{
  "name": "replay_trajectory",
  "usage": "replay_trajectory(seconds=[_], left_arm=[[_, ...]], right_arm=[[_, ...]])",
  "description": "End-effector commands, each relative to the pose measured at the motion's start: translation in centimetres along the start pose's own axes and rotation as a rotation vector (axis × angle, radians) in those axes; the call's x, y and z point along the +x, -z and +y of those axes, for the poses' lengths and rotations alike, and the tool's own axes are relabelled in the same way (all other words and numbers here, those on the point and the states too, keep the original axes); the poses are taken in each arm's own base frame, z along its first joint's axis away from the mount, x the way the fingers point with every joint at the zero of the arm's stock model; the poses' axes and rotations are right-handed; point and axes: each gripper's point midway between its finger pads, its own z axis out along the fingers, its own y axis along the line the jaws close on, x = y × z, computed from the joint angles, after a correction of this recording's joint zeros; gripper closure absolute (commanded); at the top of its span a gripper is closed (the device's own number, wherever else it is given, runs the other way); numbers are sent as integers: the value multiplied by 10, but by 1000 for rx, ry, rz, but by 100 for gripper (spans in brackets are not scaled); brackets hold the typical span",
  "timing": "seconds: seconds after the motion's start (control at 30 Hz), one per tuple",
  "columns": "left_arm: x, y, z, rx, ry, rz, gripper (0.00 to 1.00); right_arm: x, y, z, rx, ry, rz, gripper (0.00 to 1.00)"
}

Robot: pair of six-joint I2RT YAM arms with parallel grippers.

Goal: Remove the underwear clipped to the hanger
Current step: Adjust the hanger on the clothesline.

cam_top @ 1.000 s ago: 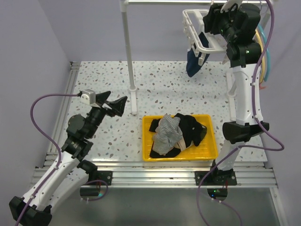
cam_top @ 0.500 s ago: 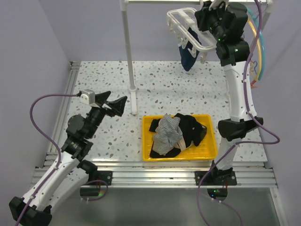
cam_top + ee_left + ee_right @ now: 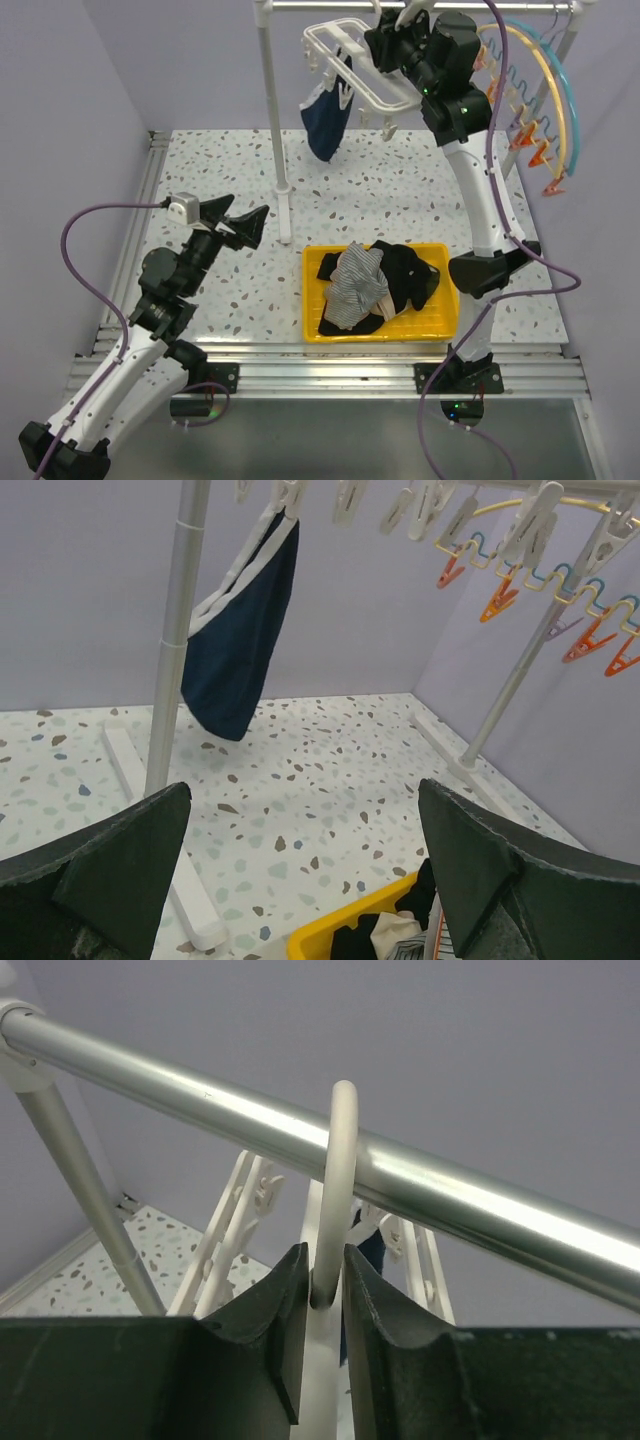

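Observation:
One navy blue underwear hangs clipped to the white peg hanger, high at the back beside the upright post. My right gripper is up at the rail, shut on the hanger's white hook, which loops over the metal rail. In the right wrist view the jaws press on both sides of the hook, with my right gripper just under the rail. My left gripper hovers high over the table at the left, open and holding nothing. Its wrist view shows the navy underwear ahead and above my left gripper.
A yellow tray near the front holds several loose underwear pieces, black, striped and pale. The rack's white post and foot stand between my arms. A second hanger with coloured pegs hangs at the right end of the rail.
My right gripper has closed on the hook and slid the hanger with the navy underwear leftward along the rail. The left arm has not moved.

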Motion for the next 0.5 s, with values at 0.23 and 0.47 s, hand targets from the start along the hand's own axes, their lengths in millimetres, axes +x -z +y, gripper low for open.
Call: replay_trajectory(seconds=[0.23, 0.47], left_arm=[[-9, -2, 3, -13, -10, -39, 0], [-8, -8, 1, -5, -22, -29, 0]], right_arm=[[-83, 69, 9, -51, 172, -171, 40], [-98, 126, 32, -183, 360, -186, 20]])
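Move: The white hanger's hook is right at the right fingertips, its middle about 1 cm ahead and 2 cm above, with the rod some 3 cm ahead and 4 cm up. The hanger frame's middle sits about 2 cm left, 1 cm ahead and 6 cm below; the navy underwear hangs roughly 8 cm ahead, 6 cm left and 14 cm below. The coloured hangers are about 27 cm right, 3 cm back and 12 cm lower. From the left hand the hook lies about 24 cm ahead, 25 cm right and 22 cm up. Backward and then also upward, the right hand draws away from the rod, slowly at first while its fingers spread wide and let go of the hook's stem, then quickly. It withdraws about 9 cm over the white hanger frame, rising some 4 cm, while the fingers tip up and the hand's left side rolls down about 10 degrees. ##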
